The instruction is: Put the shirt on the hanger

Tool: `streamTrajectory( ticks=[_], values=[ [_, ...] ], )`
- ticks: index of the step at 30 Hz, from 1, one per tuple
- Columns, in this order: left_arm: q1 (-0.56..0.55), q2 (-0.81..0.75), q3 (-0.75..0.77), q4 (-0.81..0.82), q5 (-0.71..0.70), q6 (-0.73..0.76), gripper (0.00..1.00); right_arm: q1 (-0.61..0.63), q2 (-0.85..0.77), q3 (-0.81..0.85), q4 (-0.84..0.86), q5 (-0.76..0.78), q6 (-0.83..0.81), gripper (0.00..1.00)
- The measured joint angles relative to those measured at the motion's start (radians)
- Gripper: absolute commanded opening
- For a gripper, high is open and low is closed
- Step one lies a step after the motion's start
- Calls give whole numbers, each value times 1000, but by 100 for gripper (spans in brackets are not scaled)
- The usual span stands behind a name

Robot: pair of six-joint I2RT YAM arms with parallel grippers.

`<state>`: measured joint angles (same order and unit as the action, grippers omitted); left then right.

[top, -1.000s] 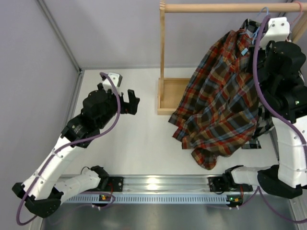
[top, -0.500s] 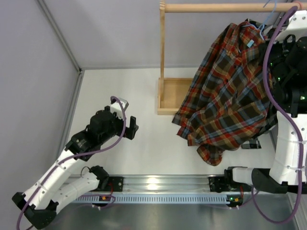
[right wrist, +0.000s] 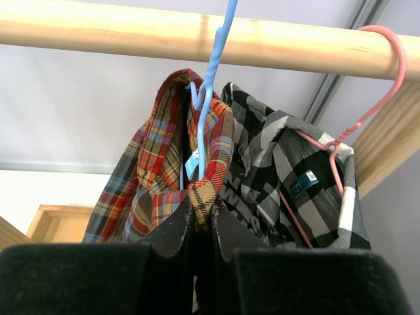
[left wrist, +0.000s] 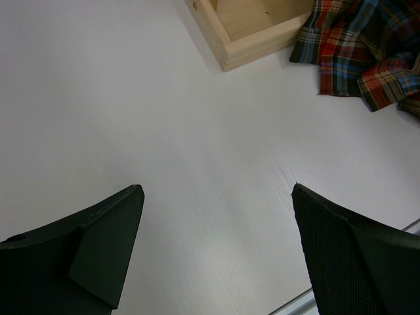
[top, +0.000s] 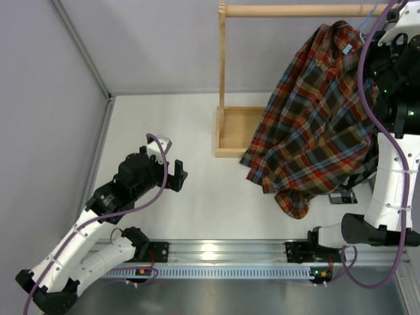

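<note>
The red, orange and blue plaid shirt [top: 315, 125] hangs from its collar at the back right, its tail down by the table. In the right wrist view its collar [right wrist: 216, 141] wraps the light-blue wire hanger [right wrist: 209, 79], whose hook rises in front of the wooden rail [right wrist: 131, 29]. My right gripper [right wrist: 202, 205] is shut on the collar fold of the shirt, just below the hanger's neck. My left gripper [top: 176, 176] is open and empty over the bare table at the left; the shirt's hem [left wrist: 367, 46] shows at its far right.
A black-and-white checked shirt [right wrist: 289, 177] hangs on a pink-red hanger [right wrist: 374, 92] on the same rail, right beside the plaid one. The wooden rack's post [top: 222, 72] and base tray [top: 231, 131] stand mid-table. Grey walls close the left and back.
My right arm has moved the shirt and hanger back towards the rail. My left arm has drawn back towards the near left and lowered, staying open.
</note>
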<state>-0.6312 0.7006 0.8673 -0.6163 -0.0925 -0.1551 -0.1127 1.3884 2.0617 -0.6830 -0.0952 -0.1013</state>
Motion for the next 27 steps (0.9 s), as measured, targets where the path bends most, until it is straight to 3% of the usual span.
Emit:
streamTrajectory(
  ticks=[13, 20, 25, 26, 27],
  values=[
    [15, 2, -5, 10, 14, 0, 98, -4, 63, -16, 58, -16, -3, 0],
    [28, 2, -6, 10, 26, 0, 98, -8, -13, -275, 220, -21, 3, 0],
    [29, 6, -6, 10, 32, 0, 98, -8, -38, -354, 312, -24, 8, 0],
    [29, 8, -6, 11, 33, 0, 98, -8, -42, -360, 318, -25, 9, 1],
    [29, 9, -6, 11, 33, 0, 98, -8, -45, -363, 319, -28, 9, 10]
  ],
)
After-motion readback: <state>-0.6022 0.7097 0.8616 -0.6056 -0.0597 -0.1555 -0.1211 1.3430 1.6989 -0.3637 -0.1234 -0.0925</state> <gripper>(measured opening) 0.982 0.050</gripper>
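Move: The right hand holds the plaid shirt on its blue hanger, fingers pointing level and forward; the rack's wooden rod crosses about 8 cm ahead of it, straight on, and some 12 cm higher. On the rod at that same distance and height hangs the pink hanger's hook, roughly 14 cm to the hand's right. From the idle left hand, that stretch of rod is about 24 cm ahead, 50 cm right and 40 cm higher. Keeping its pinch on the plaid shirt and hanger, the right hand carries the blue hook over the rod: it eases forward about 4 cm, at first nearly level, then sinks some 6 cm in all, mostly late and briskly, to set the hook down on the rod. The lowering stops there, with the wrist level and the fingers shut. ##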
